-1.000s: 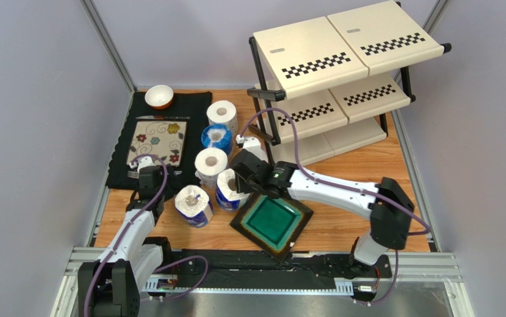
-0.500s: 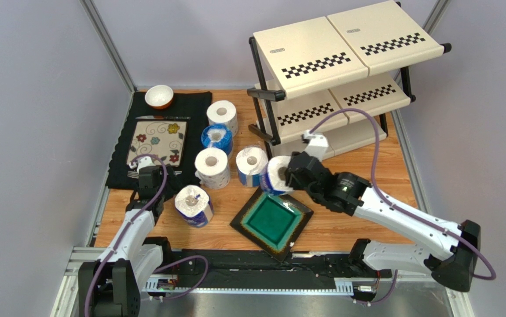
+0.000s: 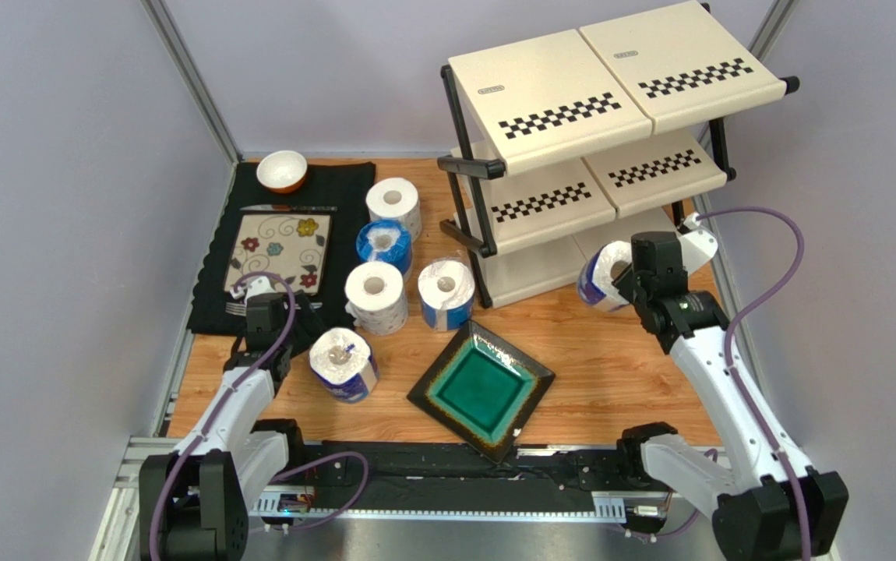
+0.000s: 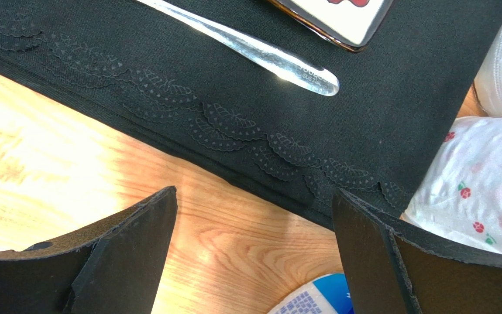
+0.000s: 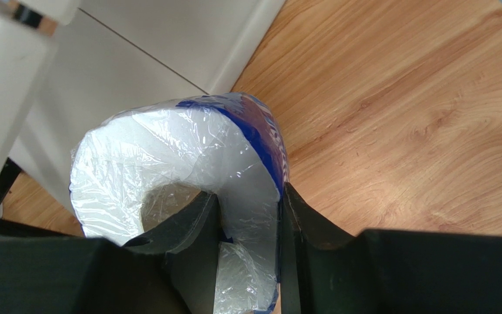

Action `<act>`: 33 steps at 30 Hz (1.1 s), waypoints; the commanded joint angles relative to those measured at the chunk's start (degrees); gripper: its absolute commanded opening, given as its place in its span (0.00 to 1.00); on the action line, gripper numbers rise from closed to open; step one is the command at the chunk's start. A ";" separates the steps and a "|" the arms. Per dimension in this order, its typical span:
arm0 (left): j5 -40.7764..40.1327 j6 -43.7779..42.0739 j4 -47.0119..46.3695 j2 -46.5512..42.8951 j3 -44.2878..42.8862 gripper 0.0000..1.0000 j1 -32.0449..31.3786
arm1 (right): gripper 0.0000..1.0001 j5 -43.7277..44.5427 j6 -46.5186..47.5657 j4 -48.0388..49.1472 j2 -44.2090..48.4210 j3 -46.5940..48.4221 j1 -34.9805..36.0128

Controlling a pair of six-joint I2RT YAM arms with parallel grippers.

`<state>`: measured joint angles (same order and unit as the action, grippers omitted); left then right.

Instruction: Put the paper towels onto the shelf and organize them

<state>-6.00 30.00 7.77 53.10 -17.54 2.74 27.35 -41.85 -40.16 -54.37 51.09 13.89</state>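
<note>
My right gripper [image 3: 617,278] is shut on a paper towel roll in a blue-and-white wrapper [image 3: 597,281]. It holds the roll in the air at the right front of the shelf [image 3: 605,105], level with the lowest tier. In the right wrist view one finger sits in the roll's [image 5: 168,154] core and the other outside its wall, so the right gripper [image 5: 248,199] pinches the wall. Several more paper towels stand left of the shelf: one plain [image 3: 394,203], one blue [image 3: 384,246], one plain [image 3: 374,296], one wrapped [image 3: 446,292], one printed [image 3: 343,364]. My left gripper [image 3: 263,327] [image 4: 253,219] hangs open over the placemat's edge, holding nothing.
A green square plate [image 3: 482,392] lies on the wood in front of the shelf. The black placemat [image 3: 342,193] at the left carries a flowered tile [image 3: 281,249], cutlery [image 4: 267,55] and a small bowl [image 3: 282,171]. Grey walls close in on both sides.
My right arm has swung the wrapped roll from beside the green plate across to the right front of the shelf. The left arm has not moved.
</note>
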 commanded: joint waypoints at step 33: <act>5.03 2.43 -3.20 0.60 1.19 0.94 2.53 | 0.27 -14.00 9.15 31.19 -29.82 11.75 -20.66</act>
<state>-1.34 32.08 3.95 54.48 -16.64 5.02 13.28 -33.34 -17.23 -83.66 59.94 -6.46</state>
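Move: The right hand already holds a paper-towel roll. It takes the roll to the right half of the bottom shelf, whose middle is some 21 cm ahead, 3 cm to the right and 16 cm below. The middle shelf's right half stands directly above that, about 5 cm higher than the hand. The blue-white roll stands level, 32 cm to the left and 11 cm lower. From the left hand the bottom shelf's right half is roughly 23 cm ahead, 70 cm right and level. Still pinching the roll by its top rim, fingers unchanged, the right hand carries it into the gap between the bottom and middle shelves. It swings right and forward while sinking about 3 cm, then drives mostly forward, some 12 cm in all. The wrist turns slightly clockwise, then partly back. ##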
